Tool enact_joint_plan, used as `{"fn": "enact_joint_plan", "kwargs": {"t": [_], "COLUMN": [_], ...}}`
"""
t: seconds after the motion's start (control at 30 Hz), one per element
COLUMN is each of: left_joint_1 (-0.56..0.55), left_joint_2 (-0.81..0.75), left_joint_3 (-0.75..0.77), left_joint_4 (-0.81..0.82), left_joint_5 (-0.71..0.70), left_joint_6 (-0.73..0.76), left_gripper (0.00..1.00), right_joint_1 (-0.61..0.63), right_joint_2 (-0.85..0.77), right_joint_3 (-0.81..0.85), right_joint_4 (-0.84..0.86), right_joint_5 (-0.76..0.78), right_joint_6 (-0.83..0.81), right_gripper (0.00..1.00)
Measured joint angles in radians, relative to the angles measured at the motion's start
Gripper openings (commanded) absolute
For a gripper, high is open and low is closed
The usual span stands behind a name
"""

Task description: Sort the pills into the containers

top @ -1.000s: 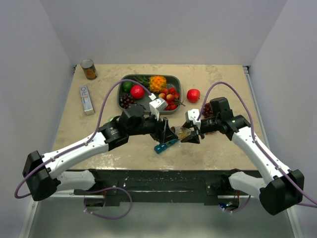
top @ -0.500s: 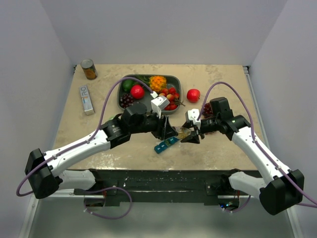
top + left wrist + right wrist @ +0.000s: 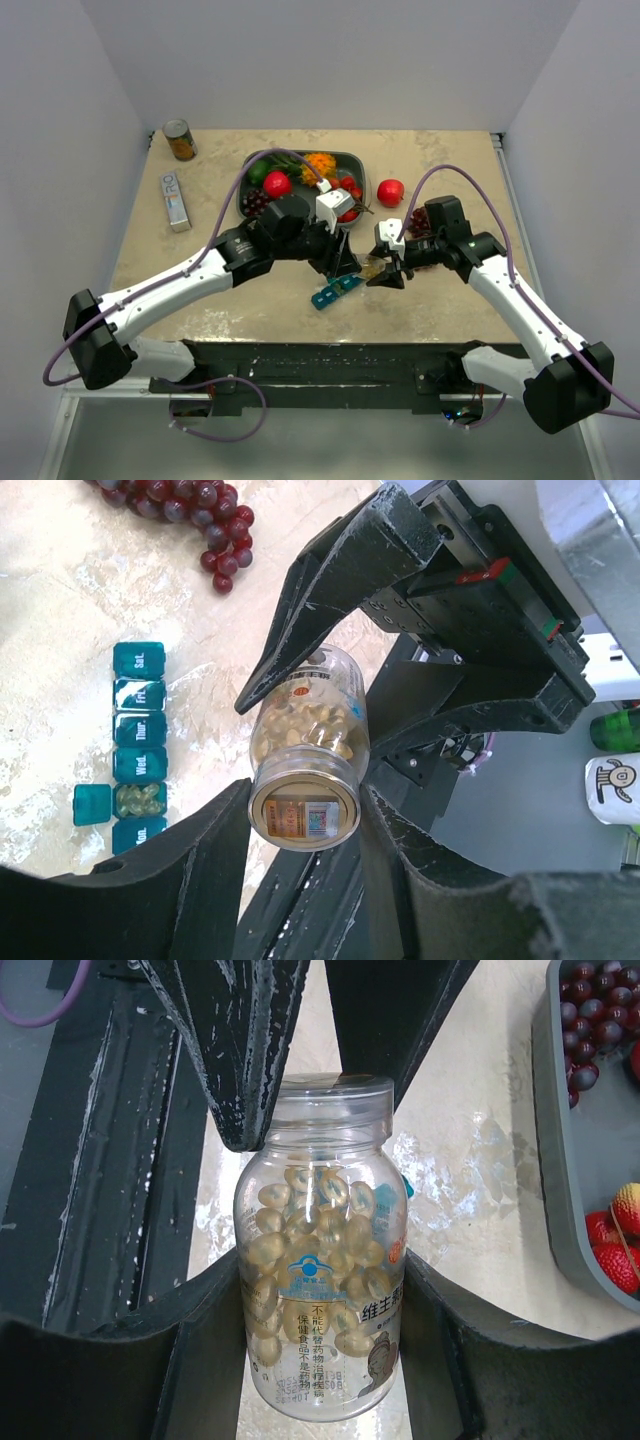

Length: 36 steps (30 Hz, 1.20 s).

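Observation:
A clear pill bottle (image 3: 320, 1290) full of yellow softgel pills hangs above the table, gripped round its body by my right gripper (image 3: 322, 1290), which is shut on it. My left gripper (image 3: 305, 810) is shut on the bottle's clear cap (image 3: 304, 815), one finger on each side. In the top view the two grippers meet at the bottle (image 3: 370, 266). Just below lie the containers, a teal pill-organiser strip (image 3: 335, 292) flat on the table. One compartment's lid (image 3: 92, 805) stands open, and yellow pills (image 3: 139, 799) lie in that compartment.
A dark grey fruit tray (image 3: 355, 158) stands behind the grippers. A red fruit (image 3: 390, 191) and dark grapes (image 3: 418, 220) lie to its right. A can (image 3: 180, 140) and a white box (image 3: 176, 200) are at far left. The table's front edge is just beyond the strip.
My left arm has reached farther right toward the bottle, and its jaws have narrowed onto the cap. The right gripper and the bottle have stayed still.

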<state>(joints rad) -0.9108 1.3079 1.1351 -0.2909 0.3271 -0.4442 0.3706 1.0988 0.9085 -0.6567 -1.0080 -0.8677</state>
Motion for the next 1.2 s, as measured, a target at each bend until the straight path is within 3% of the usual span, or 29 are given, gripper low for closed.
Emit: {"fn": "enact_joint_plan", "kwargs": {"t": [0.3,0.53,0.93,1.2], "left_joint_1": [0.003,0.008,0.014,0.026], "left_joint_2": [0.011,-0.012,0.003,-0.024], "left_joint_3": [0.011,-0.058,-0.060,-0.074], "left_joint_4": [-0.009,0.085,0.050,0.018], "left_joint_5": [0.049,0.116,0.117,0.085], "left_joint_6": [0.056,0.163,0.221,0.222], "left_gripper": [0.31,0.48,0.74,0.76], "right_joint_1": [-0.001,-0.006,-0.005,-0.005], "right_joint_2": [0.000,0.000,-0.001,-0.001], "right_joint_3": [0.000,0.000,0.000,0.000], "right_joint_4": [-0.016,-0.056,-0.022,-0.013], "right_joint_5": [-0.017,-0.036,-0.087,-0.087], "right_joint_6": [0.008,0.013,0.011,0.011], "right_gripper": [0.00,0.00,0.00,0.00]}}
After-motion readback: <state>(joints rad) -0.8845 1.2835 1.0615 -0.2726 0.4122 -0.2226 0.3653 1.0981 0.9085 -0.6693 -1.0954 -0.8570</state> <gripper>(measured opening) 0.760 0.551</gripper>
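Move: Between the left hand's pads already sits the bottle's clear lid, with the bottle lying roughly level in the right grip; from the right hand that lid is about 7 cm to the left, level fore-and-aft and some 3 cm higher. The teal pill organizer lies about 6 cm ahead of the left hand, 2 cm to its right and 18 cm below; the loose grapes are about 16 cm ahead and 21 cm right, the fruit tray 31 cm ahead and 9 cm left. Twisting the gripped lid clockwise, as seen looking from the left hand towards the bottle, the left hand turns by some 15 degrees while both hands drift back about 1 cm together. Then the left fingers open and let go of the lid, the hand sinking 1.5 cm and easing left as far, away from the bottle; the right hand keeps its hold and rises about 1 cm. ##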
